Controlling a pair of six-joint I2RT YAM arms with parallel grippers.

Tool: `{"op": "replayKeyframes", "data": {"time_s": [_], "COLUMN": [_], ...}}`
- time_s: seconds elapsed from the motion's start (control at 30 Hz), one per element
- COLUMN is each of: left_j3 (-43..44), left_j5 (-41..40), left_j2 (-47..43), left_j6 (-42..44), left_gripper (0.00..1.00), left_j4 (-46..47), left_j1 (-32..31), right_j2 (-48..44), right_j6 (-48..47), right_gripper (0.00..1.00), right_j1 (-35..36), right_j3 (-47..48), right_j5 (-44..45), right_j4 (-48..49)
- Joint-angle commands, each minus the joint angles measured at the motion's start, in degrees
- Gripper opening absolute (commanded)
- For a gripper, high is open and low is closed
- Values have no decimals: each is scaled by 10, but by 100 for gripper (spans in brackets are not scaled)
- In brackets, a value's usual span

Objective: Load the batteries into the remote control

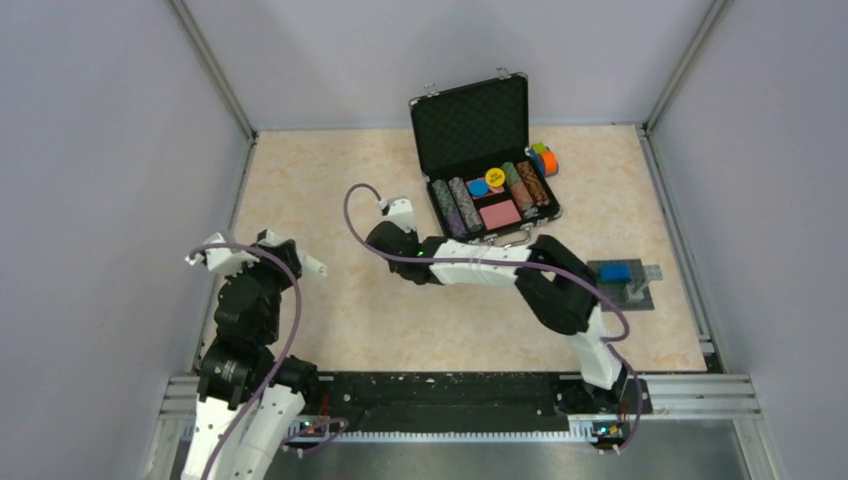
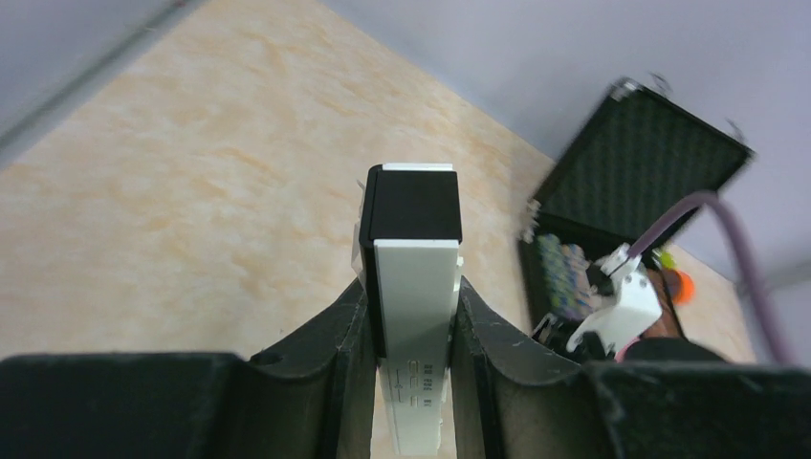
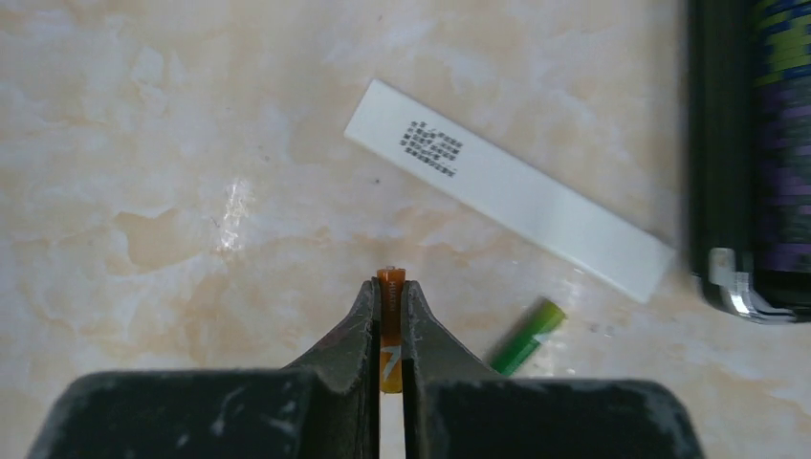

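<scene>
In the left wrist view my left gripper (image 2: 411, 292) is shut on the remote control (image 2: 418, 263), a slim white bar with a black section between white parts, held above the table. My right gripper (image 3: 389, 287) is low over the table and shut on the brownish-orange battery (image 3: 390, 335), which stands lengthwise between the fingers. The green battery (image 3: 528, 337) lies loose on the table just right of those fingers. Further back lies a thin flat white strip (image 3: 507, 186) with a dark printed patch.
An open black case (image 1: 470, 120) of poker chips stands at the back centre; its edge (image 3: 741, 153) is close on the right of my right gripper. A grey baseplate (image 1: 640, 295) with a blue brick sits at the right. Enclosure walls ring the table.
</scene>
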Motion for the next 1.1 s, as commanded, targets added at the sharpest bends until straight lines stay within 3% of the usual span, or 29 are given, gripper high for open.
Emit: {"op": "replayKeyframes", "data": {"time_s": [0.0,0.1,0.3,0.6,0.7,1.07], "left_j3": [-29,-44,-51,-5,8,17], "left_j5": [217,342,518,725,748,656], "left_j2": [35,84,196,360,386,436], "left_j6": [16,-8,-57,-130,-154,-266], "left_gripper": [0,0,0,0,0,0], "left_j4": [149,243,408,594,636,697], "left_j1": [2,2,2,1,1,1], "right_j2": [-181,-282,-433,-536,-550,-536], "right_j6": [-46,-75,-129,-178,-173,-161], "right_gripper": [0,0,0,0,0,0], "right_j1": [-38,-58,-77,-78,-78,-67], "right_j3": [-79,-157,-236,-277,-286,-283], "right_j5": [-55,-89,-140,-266,-294,-317], "right_j4": [86,126,156,244,266,329]}}
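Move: The left hand already holds the remote control about 25 cm above the table. The right hand already pinches the orange battery some 3 cm above the table; the remote lies about 10 cm back, 17 cm left and 22 cm up from it. From the right hand the green battery is level and 5 cm right, the white cover 5 cm ahead and 3 cm right, both 3 cm lower. From the left hand the orange battery is 10 cm ahead, 17 cm right, 22 cm down. Rising steeply, the right hand carries the orange battery about 30 cm up, drifting right at first and then back, while its fingers swing from slanting down to level, pointing forward-left. The left hand sweeps the remote some 22 cm right and a little forward to meet it, turning about 70 degrees clockwise, then lifts a few centimetres. Both grips stay closed. ##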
